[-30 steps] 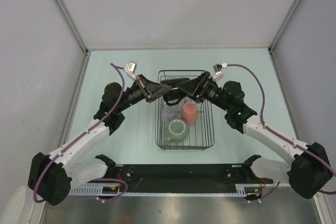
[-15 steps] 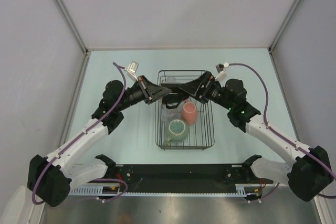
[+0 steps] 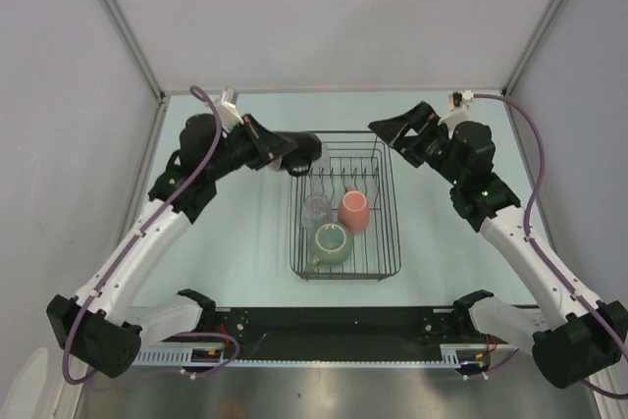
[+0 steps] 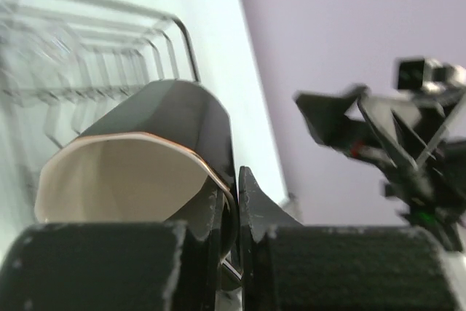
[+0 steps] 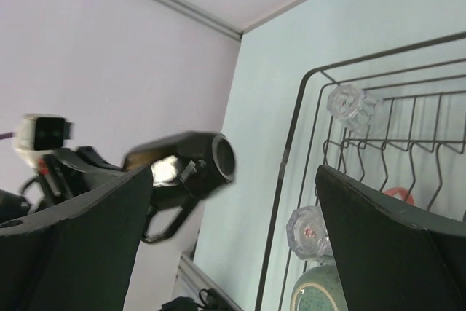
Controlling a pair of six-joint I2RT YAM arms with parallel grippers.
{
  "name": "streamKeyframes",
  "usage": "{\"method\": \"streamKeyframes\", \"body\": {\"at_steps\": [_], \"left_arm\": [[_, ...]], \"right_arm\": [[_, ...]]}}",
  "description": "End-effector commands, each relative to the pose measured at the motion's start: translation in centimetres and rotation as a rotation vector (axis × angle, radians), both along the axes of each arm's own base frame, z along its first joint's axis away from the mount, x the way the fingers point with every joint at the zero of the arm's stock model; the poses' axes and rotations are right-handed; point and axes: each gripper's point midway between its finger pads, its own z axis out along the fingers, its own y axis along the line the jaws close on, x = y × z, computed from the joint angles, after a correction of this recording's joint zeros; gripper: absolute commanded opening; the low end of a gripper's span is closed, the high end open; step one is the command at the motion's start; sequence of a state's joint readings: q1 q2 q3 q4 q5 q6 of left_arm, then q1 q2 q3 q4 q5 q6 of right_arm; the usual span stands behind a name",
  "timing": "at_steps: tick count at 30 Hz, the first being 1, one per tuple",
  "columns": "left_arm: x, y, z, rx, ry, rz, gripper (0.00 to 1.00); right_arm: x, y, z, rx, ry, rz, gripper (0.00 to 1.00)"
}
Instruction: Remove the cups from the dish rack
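Observation:
The black wire dish rack (image 3: 383,242) stands mid-table. In it are a salmon-pink cup (image 3: 354,210), a sage-green mug (image 3: 331,242) and two clear glass tumblers (image 3: 315,209). My left gripper (image 3: 288,152) is shut on the rim of the dark pale-rimmed cup (image 3: 302,151) and holds it in the air over the rack's far left corner. The left wrist view shows one finger inside and one outside the cup's (image 4: 145,151) rim. My right gripper (image 3: 381,129) is open and empty above the rack's far right corner. The right wrist view shows two tumblers (image 5: 348,105) (image 5: 309,229).
The pale table (image 3: 245,242) is walled by grey panels left, right and behind. The arms' black base rail (image 3: 334,326) runs along the near edge. The right arm (image 4: 393,143) shows blurred across from the left wrist camera.
My left gripper has moved the dark cup back and to the left. My right gripper has drawn back to the far right.

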State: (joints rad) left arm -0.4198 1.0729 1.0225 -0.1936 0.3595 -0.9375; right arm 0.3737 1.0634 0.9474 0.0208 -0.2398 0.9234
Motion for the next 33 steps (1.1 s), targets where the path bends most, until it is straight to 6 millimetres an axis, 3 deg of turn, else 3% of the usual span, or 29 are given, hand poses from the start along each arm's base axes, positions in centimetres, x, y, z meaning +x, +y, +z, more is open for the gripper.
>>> {"method": "streamKeyframes", "body": {"at_steps": [1, 4, 6, 7, 8, 9, 11, 12, 18, 27, 28, 33], "left_arm": [[3.9, 4.8, 5.8, 0.304, -0.201, 0.2, 0.0], [5.3, 7.6, 4.8, 0.463, -0.153, 0.299, 0.0], [6.5, 9.7, 2.0, 0.599, -0.063, 0.369, 0.0], [6.9, 10.6, 2.3, 0.653, -0.061, 0.396, 0.0], [7.9, 11.0, 0.3, 0.725, -0.004, 0.396, 0.0], [7.6, 11.9, -1.1, 0.797, 0.053, 0.393, 0.01], [8.6, 13.2, -2.0, 0.899, 0.093, 0.41, 0.01], [9.2, 13.3, -4.0, 0.953, 0.144, 0.384, 0.0], [12.6, 13.2, -6.8, 1.051, 0.229, 0.315, 0.0], [16.5, 13.1, -10.8, 1.011, 0.305, 0.291, 0.0], [16.9, 12.9, -12.0, 1.014, 0.327, 0.277, 0.0], [17.0, 11.6, -16.1, 0.979, 0.391, 0.218, 0.0]], "right_arm": [[0.6, -2.2, 0.0, -0.172, 0.02, -0.096, 1.0], [0.9, -3.1, -0.7, -0.234, 0.039, -0.128, 1.0], [0.9, -3.4, -0.9, -0.259, 0.046, -0.139, 1.0], [0.9, -3.5, -1.2, -0.28, 0.053, -0.139, 1.0], [1.0, -3.8, -1.3, -0.292, 0.051, -0.151, 1.0], [1.1, -3.9, -1.3, -0.302, 0.052, -0.153, 1.0], [1.2, -4.1, -1.5, -0.329, 0.051, -0.162, 1.0], [1.2, -4.2, -1.6, -0.338, 0.05, -0.166, 1.0], [1.9, -4.3, -2.5, -0.388, 0.075, -0.165, 1.0], [2.7, -3.8, -4.6, -0.434, 0.117, -0.134, 1.0], [2.7, -3.8, -4.9, -0.44, 0.125, -0.132, 1.0], [2.8, -3.8, -5.9, -0.464, 0.143, -0.127, 1.0]]}}
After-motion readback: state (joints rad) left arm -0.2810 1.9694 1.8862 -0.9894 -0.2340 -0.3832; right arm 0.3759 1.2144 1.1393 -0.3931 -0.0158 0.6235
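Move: Over the rack's left edge, the left hand holds the black cup by its wall. The free table it is bound for lies about 16 cm ahead, 14 cm left and 27 cm below. The rack's middle is some 11 cm right, 1 cm back and 26 cm down; its far clear glass is about 15 cm ahead, 4 cm right and 23 cm down. From the empty right hand, that free spot is roughly 14 cm ahead, 31 cm left and 28 cm below. Carrying the black cup off the rack, the left hand keeps its pinch on the wall and arcs some 15 cm forward and 13 cm left, rising about 5 cm before dropping well below its starting height. The wrist rolls some 60 degrees, bringing the fingers round to point mostly down. The right hand, wide open, sinks about 6 cm and drifts right. ##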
